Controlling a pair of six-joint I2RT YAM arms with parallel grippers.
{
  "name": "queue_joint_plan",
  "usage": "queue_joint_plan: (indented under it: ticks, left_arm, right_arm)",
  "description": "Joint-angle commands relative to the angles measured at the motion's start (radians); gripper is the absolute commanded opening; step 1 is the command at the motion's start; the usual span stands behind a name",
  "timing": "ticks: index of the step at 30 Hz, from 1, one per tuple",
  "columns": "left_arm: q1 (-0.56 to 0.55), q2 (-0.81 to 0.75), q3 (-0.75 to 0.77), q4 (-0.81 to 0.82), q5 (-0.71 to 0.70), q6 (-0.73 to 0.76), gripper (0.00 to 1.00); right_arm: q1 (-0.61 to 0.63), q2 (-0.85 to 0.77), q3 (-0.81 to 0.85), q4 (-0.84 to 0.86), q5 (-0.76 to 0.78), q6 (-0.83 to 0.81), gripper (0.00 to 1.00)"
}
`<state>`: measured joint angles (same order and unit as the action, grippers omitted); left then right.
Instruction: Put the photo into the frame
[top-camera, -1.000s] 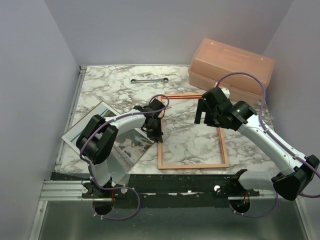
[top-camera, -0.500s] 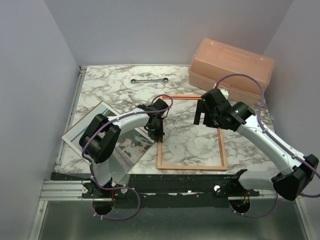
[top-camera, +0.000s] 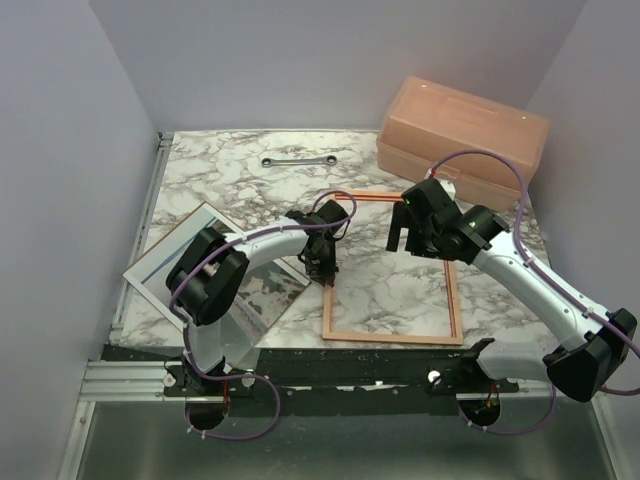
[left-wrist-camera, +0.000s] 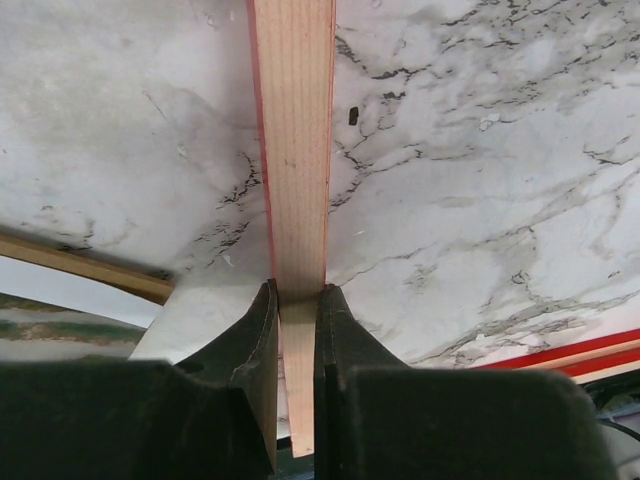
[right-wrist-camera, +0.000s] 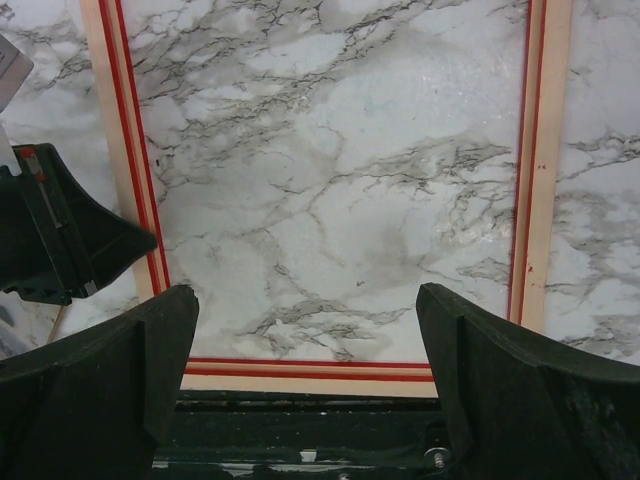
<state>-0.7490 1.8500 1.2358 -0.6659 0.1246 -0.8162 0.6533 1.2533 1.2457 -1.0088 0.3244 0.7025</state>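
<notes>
The frame (top-camera: 392, 338) lies flat on the marble table with its pale wood back up and red showing at its inner edges. My left gripper (top-camera: 325, 268) is shut on its left bar; in the left wrist view the fingers (left-wrist-camera: 297, 292) pinch the wood strip (left-wrist-camera: 293, 150). My right gripper (top-camera: 409, 236) hovers open over the frame's inside, and in the right wrist view its fingers (right-wrist-camera: 305, 300) stand wide apart above bare marble, with the frame's bars (right-wrist-camera: 535, 200) on both sides. The photo (top-camera: 168, 252), a white-edged grey-green print, lies at the left, partly under my left arm.
A pink plastic box (top-camera: 460, 125) stands at the back right, close to the frame's far corner. A metal wrench (top-camera: 298, 160) lies at the back middle. A reflective sheet (top-camera: 262, 297) lies by the photo. Walls close in left, right and behind.
My left gripper has slid a little to the right and slightly toward the front, still holding the left bar, and the frame has shifted with it. The right arm has hardly moved.
</notes>
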Motion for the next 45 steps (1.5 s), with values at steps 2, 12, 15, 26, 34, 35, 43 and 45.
queue_joint_plan:
  ticks: [2,12,15,26,34,35,43,45]
  left_arm:
    - [-0.009,-0.043,-0.01,0.075,0.062,-0.009,0.31]
    - [0.02,-0.33,-0.11,0.217,0.12,0.037,0.81]
    - [0.072,-0.431,-0.188,0.309,0.195,0.022,0.82]
    - [0.454,-0.724,-0.507,0.402,0.428,0.012,0.84]
    - [0.68,-0.959,-0.612,0.162,0.298,0.126,0.84]
    - [0.68,-0.982,-0.608,0.122,0.247,0.142,0.84]
    - [0.679,-1.124,-0.58,-0.092,-0.029,0.119,0.82]
    - [0.678,-1.118,-0.558,-0.12,-0.056,0.134,0.81]
  right_arm:
    - [0.006,-0.03,-0.024,0.038,-0.034,-0.012,1.0]
    - [0.006,-0.078,-0.084,0.132,-0.092,-0.031,1.0]
    - [0.005,-0.06,-0.096,0.165,-0.138,-0.039,1.0]
    - [0.006,0.025,-0.135,0.314,-0.367,-0.048,1.0]
    - [0.029,0.166,-0.143,0.468,-0.567,0.005,1.0]
    - [0.039,0.192,-0.14,0.488,-0.583,0.011,1.0]
    - [0.124,0.413,-0.016,0.609,-0.648,0.057,1.0]
    - [0.143,0.469,0.023,0.644,-0.67,0.068,0.98]
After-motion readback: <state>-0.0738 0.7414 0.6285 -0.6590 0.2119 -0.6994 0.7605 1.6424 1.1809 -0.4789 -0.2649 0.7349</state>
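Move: My left hand still pinches the frame's left bar, just above the table. The photo's middle lies some 26 cm to its left, level with it, and the photo's nearest corner only about 4 cm left. The frame's middle is roughly 15 cm right and 3 cm ahead. My open right hand hovers about 17 cm above the frame's middle, with the photo's middle about 42 cm to its left, 1 cm back and 18 cm below. I open my left fingers wide, let go of the frame's left bar and rise about 14 cm, then swing some 20 cm left over the photo, sinking a little, tipping the fingers forward-up and turning the hand counter-clockwise. My right hand, kept open, follows to the left from over the frame's middle to above its left bar, going about 18 cm and sinking 8, turning to point more steeply down. ##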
